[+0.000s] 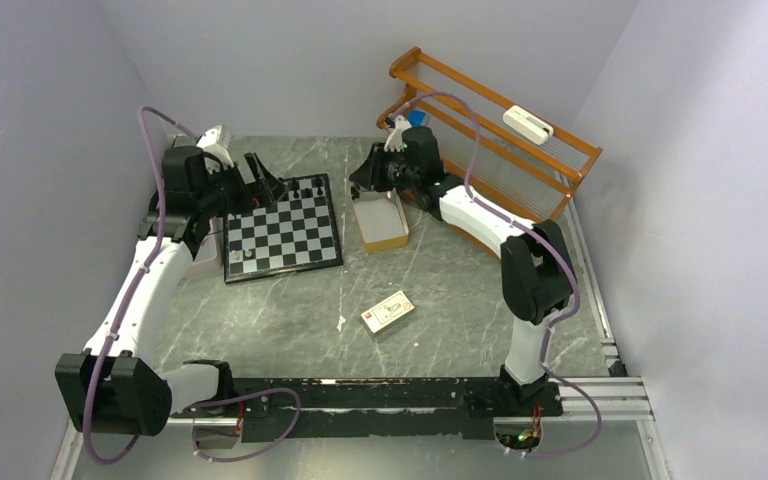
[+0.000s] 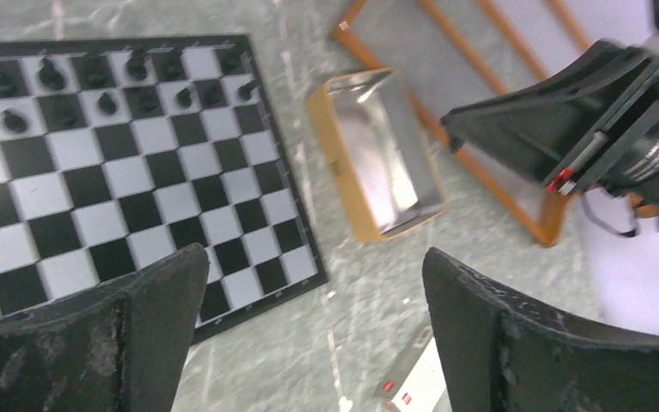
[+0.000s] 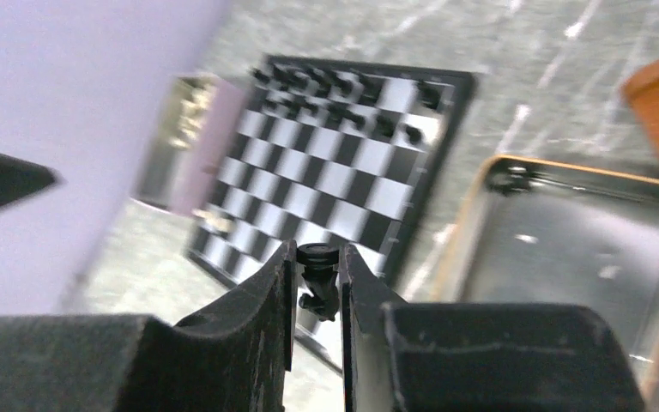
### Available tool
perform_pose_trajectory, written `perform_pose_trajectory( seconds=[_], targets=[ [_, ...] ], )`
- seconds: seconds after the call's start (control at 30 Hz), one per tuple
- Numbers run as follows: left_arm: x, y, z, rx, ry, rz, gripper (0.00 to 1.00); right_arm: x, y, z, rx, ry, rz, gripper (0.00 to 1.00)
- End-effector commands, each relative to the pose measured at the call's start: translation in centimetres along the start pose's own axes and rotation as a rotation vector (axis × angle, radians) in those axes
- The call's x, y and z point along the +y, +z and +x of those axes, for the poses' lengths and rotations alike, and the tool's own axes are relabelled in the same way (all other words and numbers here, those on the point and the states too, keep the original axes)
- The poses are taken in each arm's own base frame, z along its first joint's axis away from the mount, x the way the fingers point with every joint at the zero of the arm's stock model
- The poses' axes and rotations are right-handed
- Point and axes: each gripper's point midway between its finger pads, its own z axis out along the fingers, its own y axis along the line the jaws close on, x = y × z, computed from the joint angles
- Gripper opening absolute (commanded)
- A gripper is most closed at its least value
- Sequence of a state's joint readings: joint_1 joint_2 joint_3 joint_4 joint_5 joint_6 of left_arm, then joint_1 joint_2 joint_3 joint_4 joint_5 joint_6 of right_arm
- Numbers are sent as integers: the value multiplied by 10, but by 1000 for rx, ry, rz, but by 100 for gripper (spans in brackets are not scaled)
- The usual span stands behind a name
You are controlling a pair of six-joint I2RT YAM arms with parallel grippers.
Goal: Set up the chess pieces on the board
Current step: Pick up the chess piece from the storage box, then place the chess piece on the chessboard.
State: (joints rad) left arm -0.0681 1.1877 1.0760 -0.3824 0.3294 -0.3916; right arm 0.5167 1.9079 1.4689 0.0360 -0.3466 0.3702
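The checkered board (image 1: 282, 232) lies left of centre, with black chess pieces (image 2: 103, 86) in its two far rows and a couple of pale pieces (image 1: 245, 255) near its front left corner. My left gripper (image 1: 265, 185) hovers over the board's far left part; its jaws (image 2: 313, 275) stand wide open and hold nothing. My right gripper (image 1: 360, 178) hangs above the far end of the tan box (image 1: 382, 222), just right of the board. In the right wrist view it (image 3: 317, 257) is shut on a small black chess piece (image 3: 317, 279), base towards the fingertips.
The open tan box (image 3: 558, 163) has a shiny inside, and one dark piece (image 3: 508, 178) lies in its far corner. An orange wooden rack (image 1: 500, 140) leans at the back right. A small white and red box (image 1: 387, 311) lies on the table in front.
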Motion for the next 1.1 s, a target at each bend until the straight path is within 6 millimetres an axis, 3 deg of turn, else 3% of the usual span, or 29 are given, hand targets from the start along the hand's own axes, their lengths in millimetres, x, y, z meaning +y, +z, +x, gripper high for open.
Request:
perform_pose_trajectory(
  seconds=[0.0,0.07,0.2,0.37,0.47,0.6,1.07],
  targets=[
    [-32,6,-20,-89,-50,179,96,59,-17,-45,-155,339,-212,9],
    [-39,9,-23,-123,-58,211,88,72,-24,-56,-203,444,-273,9],
    [-51,19,-24,-147,-14,214,88,90,-32,-65,-263,649,-369,9],
    [-83,23,-24,-222,68,297,82,105,-34,-66,-296,844,-487,8],
    [-100,17,-29,-334,224,324,75,106,-30,-62,-279,921,-510,7],
    [-105,9,-36,-456,365,317,70,100,-29,-57,-274,1004,-506,6],
    [-128,1,-28,-683,804,325,59,100,-30,-51,-261,1125,-562,6]
  ],
)
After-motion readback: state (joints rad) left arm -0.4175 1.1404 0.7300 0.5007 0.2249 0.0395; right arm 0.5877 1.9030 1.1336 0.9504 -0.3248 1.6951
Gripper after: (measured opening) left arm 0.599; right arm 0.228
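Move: Off to the left hand's right by about 18 cm, some 9 cm ahead and 6 cm lower, the black chess piece sits pinched in the right fingers. The open left gripper it is being brought to is thus about 9 cm back, 18 cm left and 6 cm above the right hand. Some 17 cm below the right hand are the storage box, 1 cm back and 5 cm right, and the chessboard, 2 cm back and 15 cm left. Bringing the still-pinched chess piece towards the left gripper, the right hand rises about 10 cm, easing back and left, and rolls some 70 degrees, left side lifting, until the fingertips point slightly up. Meanwhile the left hand travels 10 cm to its right and nearly 5 cm up, tipping its fingers up about 45 degrees and narrowing them without touching the piece. ##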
